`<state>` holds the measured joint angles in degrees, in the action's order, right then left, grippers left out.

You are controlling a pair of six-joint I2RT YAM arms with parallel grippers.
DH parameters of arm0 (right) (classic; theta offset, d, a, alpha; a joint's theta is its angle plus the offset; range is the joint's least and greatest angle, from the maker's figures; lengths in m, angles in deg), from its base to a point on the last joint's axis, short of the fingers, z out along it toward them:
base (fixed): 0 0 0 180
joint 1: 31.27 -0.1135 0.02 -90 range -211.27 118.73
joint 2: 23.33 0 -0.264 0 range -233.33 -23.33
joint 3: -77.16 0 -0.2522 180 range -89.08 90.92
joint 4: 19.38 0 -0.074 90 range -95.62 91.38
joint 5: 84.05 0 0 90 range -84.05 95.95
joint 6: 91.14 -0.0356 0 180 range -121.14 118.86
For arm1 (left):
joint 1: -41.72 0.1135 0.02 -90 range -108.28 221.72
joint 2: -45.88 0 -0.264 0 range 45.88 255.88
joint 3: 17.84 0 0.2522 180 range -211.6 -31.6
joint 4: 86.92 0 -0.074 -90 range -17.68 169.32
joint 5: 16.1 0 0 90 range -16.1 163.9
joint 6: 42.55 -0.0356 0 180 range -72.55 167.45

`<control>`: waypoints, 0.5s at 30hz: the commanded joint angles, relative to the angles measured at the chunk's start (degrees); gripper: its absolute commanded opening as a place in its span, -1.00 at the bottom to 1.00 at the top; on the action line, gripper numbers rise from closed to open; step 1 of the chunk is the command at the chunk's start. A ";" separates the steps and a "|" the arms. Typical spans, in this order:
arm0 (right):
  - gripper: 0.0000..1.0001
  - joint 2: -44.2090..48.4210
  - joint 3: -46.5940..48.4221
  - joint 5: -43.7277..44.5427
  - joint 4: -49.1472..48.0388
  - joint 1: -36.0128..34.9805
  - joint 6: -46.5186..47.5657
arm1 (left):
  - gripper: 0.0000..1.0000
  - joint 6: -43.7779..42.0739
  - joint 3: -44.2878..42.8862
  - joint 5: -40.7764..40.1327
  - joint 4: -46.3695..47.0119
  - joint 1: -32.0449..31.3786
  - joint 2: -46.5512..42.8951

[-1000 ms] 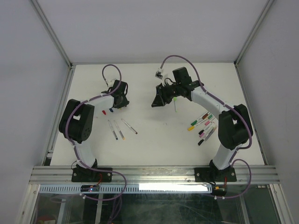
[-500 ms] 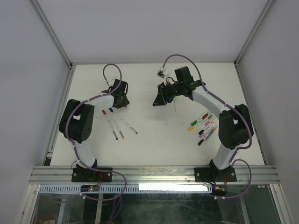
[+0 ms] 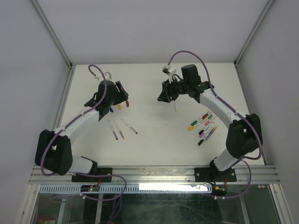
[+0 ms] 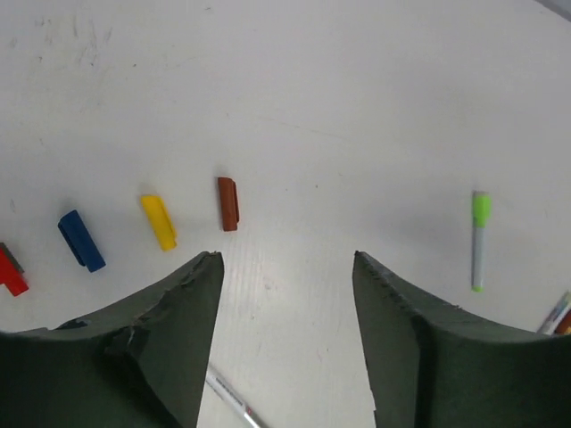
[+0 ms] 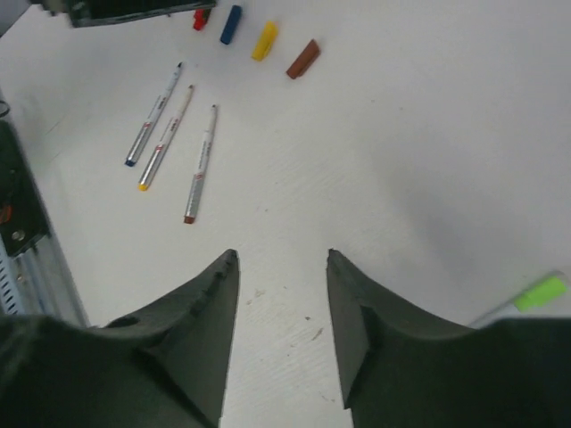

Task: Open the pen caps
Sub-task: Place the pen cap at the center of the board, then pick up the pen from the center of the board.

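Four loose pen caps lie in a row on the white table: red, blue, yellow and maroon. My left gripper hangs open well above and beside them, nothing between its fingers. A pen with a green cap lies to the right. My right gripper is open and empty over bare table, the green cap at its right. From above, the left gripper and right gripper face each other across the table's far half.
Three uncapped pens lie side by side nearer the front, seen from above as uncapped pens. A cluster of capped pens lies on the right. The table's metal frame runs along the left edge.
My left arm has stretched out and its gripper has opened; the yellow and maroon caps now show beside it. My right gripper has drawn back a little towards the far right.
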<state>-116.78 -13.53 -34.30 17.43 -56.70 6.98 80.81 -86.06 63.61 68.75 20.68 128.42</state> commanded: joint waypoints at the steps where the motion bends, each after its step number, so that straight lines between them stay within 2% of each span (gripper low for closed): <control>1: 0.06 7.91 -3.88 11.64 -8.15 1.72 3.36 | 0.34 -2.70 9.23 4.50 12.31 -0.41 -12.27; 3: 0.49 7.21 -4.96 11.40 -9.08 3.92 1.13 | 0.67 -2.10 15.68 5.41 17.01 -0.38 -18.67; 4: 0.62 5.61 -4.38 10.13 -7.79 5.48 0.06 | 0.85 -1.77 18.30 6.22 19.98 -0.35 -21.13; 5: 0.65 3.17 -2.74 8.16 -5.27 6.94 0.16 | 0.97 -1.44 20.89 7.18 22.50 -0.36 -23.62; 7: 0.65 -2.25 1.86 7.36 1.13 9.36 0.37 | 0.98 -1.19 25.46 10.30 26.87 -0.31 -28.16; 11: 0.63 -5.91 3.40 16.84 3.03 10.04 1.99 | 0.98 1.43 30.74 13.15 30.00 -0.24 -34.59; 15: 0.51 -9.61 4.63 22.96 3.97 9.92 1.15 | 0.98 3.75 32.72 13.77 29.18 -0.28 -38.46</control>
<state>-125.15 -11.98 -18.52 19.97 -46.03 7.99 81.82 -54.30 74.39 91.88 20.68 93.36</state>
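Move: The last capped green pen lies about 8 cm ahead of the empty right hand, 10 cm to its right and some 17 cm below; the pile of capped pens is roughly 5 cm back, 28 cm to this hand's right. From the left hand, the green pen is about 28 cm right, 2 cm ahead, 12 cm down; the freed brown cap is 2 cm ahead and 1 cm left, the yellow cap level ahead and 6 cm left, the brown pen's body 13 cm back, 1 cm right, all similarly low. The right hand swings about 10 cm to its right and 8 cm forward towards the green pen, rising slightly at first and then sinking to end some 7 cm lower, while its fingers spread wide and turn clockwise, tipping further down, without yet reaching the pen. Meanwhile the left hand, already clear of the brown cap, draws back about 8.5 cm and rises some 4 cm away from the row of caps, its pointing tilting up by roughly 20 degrees as its fingers open fully. ##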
